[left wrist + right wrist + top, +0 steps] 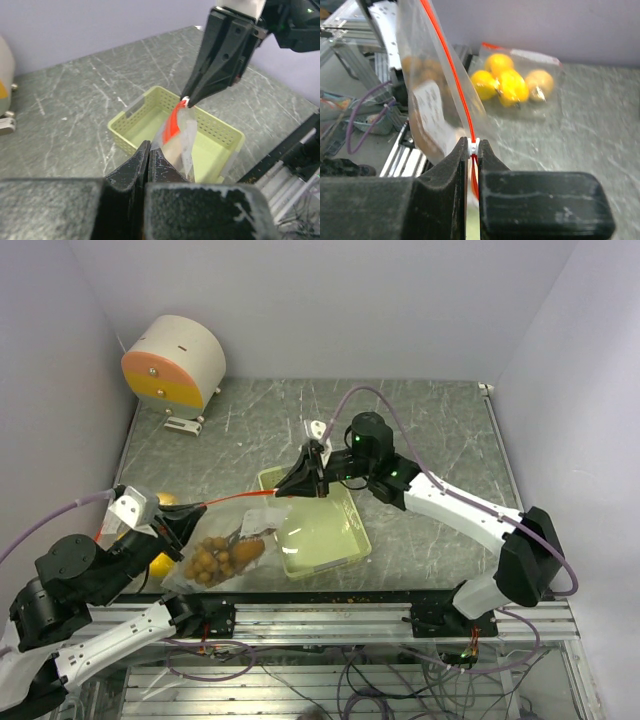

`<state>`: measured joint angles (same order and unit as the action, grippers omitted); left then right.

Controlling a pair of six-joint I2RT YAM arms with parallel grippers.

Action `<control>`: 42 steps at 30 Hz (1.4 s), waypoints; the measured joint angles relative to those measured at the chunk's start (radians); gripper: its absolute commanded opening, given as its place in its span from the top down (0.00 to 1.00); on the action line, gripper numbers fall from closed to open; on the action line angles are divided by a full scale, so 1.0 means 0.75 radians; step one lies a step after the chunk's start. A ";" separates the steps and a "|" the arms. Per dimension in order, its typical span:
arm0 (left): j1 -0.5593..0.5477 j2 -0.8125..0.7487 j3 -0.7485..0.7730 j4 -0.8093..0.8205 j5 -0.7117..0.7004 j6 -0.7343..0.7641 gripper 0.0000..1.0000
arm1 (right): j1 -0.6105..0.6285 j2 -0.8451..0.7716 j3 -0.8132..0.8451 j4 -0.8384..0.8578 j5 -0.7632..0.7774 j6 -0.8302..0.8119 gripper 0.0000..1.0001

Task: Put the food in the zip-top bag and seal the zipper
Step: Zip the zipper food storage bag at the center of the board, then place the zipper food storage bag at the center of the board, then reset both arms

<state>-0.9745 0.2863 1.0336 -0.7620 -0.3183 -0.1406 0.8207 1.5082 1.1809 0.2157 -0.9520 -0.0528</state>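
A clear zip-top bag [262,522] hangs stretched between both grippers above the table. Its red zipper [240,498] runs taut from one to the other. My left gripper [190,520] is shut on the bag's left corner [167,145]. My right gripper [292,487] is shut on the white zipper slider [474,145] at the other end. Brown berries [210,560] and a tan fruit [250,550] lie in the sagging bottom of the bag. The left wrist view shows the right gripper [187,100] pinching the zipper [172,125].
A pale green tray [340,550] sits under and right of the bag. A second clear bag with yellow-orange fruits [512,82] lies at the left, partly behind my left arm [160,563]. An orange-and-white drum [175,360] stands at the back left.
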 measured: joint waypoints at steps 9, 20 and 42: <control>-0.002 -0.026 0.056 -0.060 -0.242 -0.034 0.93 | -0.188 -0.041 -0.176 0.005 0.023 0.016 0.99; -0.005 -0.018 -0.141 0.145 -0.469 -0.104 0.93 | -0.227 -0.004 -0.147 -0.067 0.361 0.153 0.00; -0.005 0.299 -0.247 0.466 -0.993 -0.285 0.00 | -0.229 -0.046 -0.193 -0.156 0.987 0.411 0.00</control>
<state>-0.9779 0.5102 0.8482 -0.4126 -1.0634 -0.3546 0.6491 1.4738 1.0359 0.0986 -0.2115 0.2554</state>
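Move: My left hand pinches the left end of the zipper and my right hand the slider; the zipper's right end lies about 5 cm to the right of my right fingertips and slightly lower. From my left hand, the spot for the bag is about 5 cm right, 2 cm ahead and 23 cm down. The green bin's middle is roughly 8 cm right, 3 cm ahead and 19 cm below my right hand; the yellow-food bag is some 18 cm left, 3 cm ahead and 24 cm below my left. With the zipper stretched between my hands, I draw the slider right, forward and down about 7 cm with my right hand while my left pulls some 4 cm left. My right fingers open and swing away forward over the bin, turning clockwise. My left carries its corner forward and down a little, opens wide to let go, and turns about 40 degrees counter-clockwise overall. ##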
